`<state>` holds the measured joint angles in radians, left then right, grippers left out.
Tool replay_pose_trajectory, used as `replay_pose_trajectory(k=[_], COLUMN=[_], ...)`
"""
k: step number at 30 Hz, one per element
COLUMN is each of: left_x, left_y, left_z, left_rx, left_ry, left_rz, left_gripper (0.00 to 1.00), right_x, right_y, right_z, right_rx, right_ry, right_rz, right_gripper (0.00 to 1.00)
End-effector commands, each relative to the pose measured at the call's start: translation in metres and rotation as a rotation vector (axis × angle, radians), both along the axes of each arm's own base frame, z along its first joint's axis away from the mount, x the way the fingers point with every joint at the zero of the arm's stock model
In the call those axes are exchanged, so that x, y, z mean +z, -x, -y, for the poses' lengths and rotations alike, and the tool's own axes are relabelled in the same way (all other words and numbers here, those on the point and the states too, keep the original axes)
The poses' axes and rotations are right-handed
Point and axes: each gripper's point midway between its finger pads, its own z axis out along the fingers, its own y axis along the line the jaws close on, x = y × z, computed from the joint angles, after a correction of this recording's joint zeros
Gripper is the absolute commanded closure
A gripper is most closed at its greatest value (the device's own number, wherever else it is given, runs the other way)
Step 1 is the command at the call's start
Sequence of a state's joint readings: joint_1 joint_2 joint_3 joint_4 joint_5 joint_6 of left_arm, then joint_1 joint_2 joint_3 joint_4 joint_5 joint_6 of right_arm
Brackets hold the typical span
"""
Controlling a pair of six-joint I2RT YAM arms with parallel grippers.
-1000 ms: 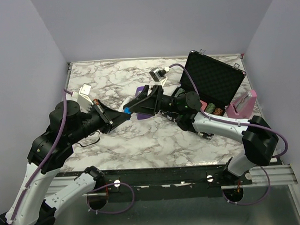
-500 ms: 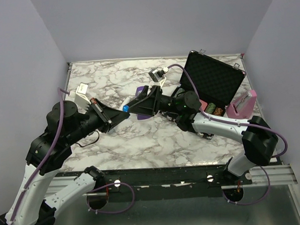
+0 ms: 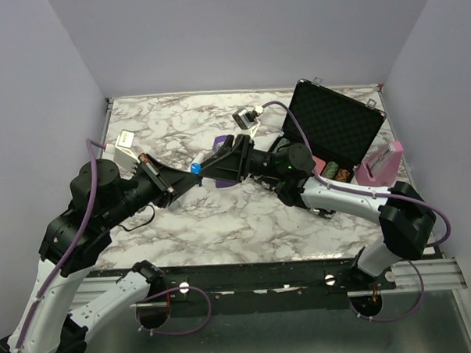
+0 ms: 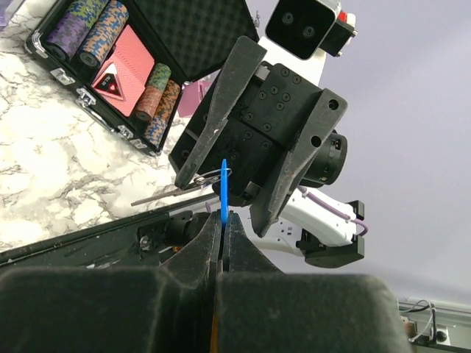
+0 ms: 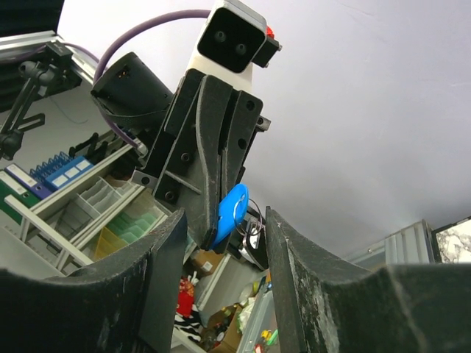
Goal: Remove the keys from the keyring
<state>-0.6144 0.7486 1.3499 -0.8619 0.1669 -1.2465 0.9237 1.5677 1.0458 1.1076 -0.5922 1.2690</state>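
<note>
Both grippers meet in mid-air above the table's middle. My left gripper (image 3: pixel 188 173) is shut on a flat blue tag (image 3: pixel 195 169). In the left wrist view its fingers (image 4: pixel 210 235) pinch the tag (image 4: pixel 223 184) edge-on. In the right wrist view a thin wire keyring (image 5: pixel 249 218) hangs from the tag (image 5: pixel 229 212), with tiny silver keys (image 5: pixel 252 237) dangling below it. My right gripper (image 5: pixel 224 217) is open, a finger on each side of the tag and ring, touching neither. In the left wrist view the ring (image 4: pixel 208 179) shows beside the right gripper's spread fingers (image 4: pixel 221 110); the keys show edge-on there.
An open black case (image 3: pixel 339 129) with poker chips and pink cards stands at the back right. A pink wedge-shaped object (image 3: pixel 379 164) sits right of it. A purple object (image 3: pixel 221 139) lies on the marble table (image 3: pixel 222 224) behind the grippers.
My left arm has drawn slightly left and back, carrying the blue tag with it. My right gripper has followed a little to the left and stays open around the tag.
</note>
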Motion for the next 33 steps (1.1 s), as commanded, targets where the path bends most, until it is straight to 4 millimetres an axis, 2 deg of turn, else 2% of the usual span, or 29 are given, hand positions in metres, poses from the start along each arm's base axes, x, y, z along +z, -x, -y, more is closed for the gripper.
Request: replay_pose_trajectory(k=[1,18,21,27,33], left_x=[0.0073,0.0106,0.0118,0.0133,0.0125], left_y=[-0.0028,-0.0002,0.0011,0.0026,0.0041], left_z=[-0.0056,-0.0084,-0.0096,-0.0103,-0.012], left_rx=[0.052,0.059,0.061,0.059,0.062], left_ry=[0.049,0.066,0.07,0.074,0.073], left_rz=[-0.013,-0.01,-0.006,-0.001,0.002], left_gripper=[1.0,1.0,1.0,1.0,1.0], right_x=[-0.0066,-0.008,-0.0087,-0.01,-0.0122], right_y=[0.0071,0.0086,0.0077,0.0071,0.005], right_z=[-0.003,-0.0023,-0.0021,-0.0029,-0.0043], right_rx=[0.03,0.033,0.028,0.028,0.017], right_ry=[-0.002,0.001,0.005,0.014,0.029], right_rz=[0.008,0.008,0.007,0.001,-0.003], right_gripper=[0.46,0.65,0.66,0.78,0.82])
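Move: The keys hang on their ring from the blue tag in the left fingertips, about 2 cm ahead of the left hand, 3 cm to its right and 2 cm below. They sit between the open right fingers, level fore and aft with that hand, roughly 1 cm to its left. From the right hand, the tag is some 3 cm to the left; the purple device lies about 26 cm ahead, 3 cm to the right and 30 cm below. The right hand stays put, closing half-open fingers to about a fifth around the keys; left holds the tag. ##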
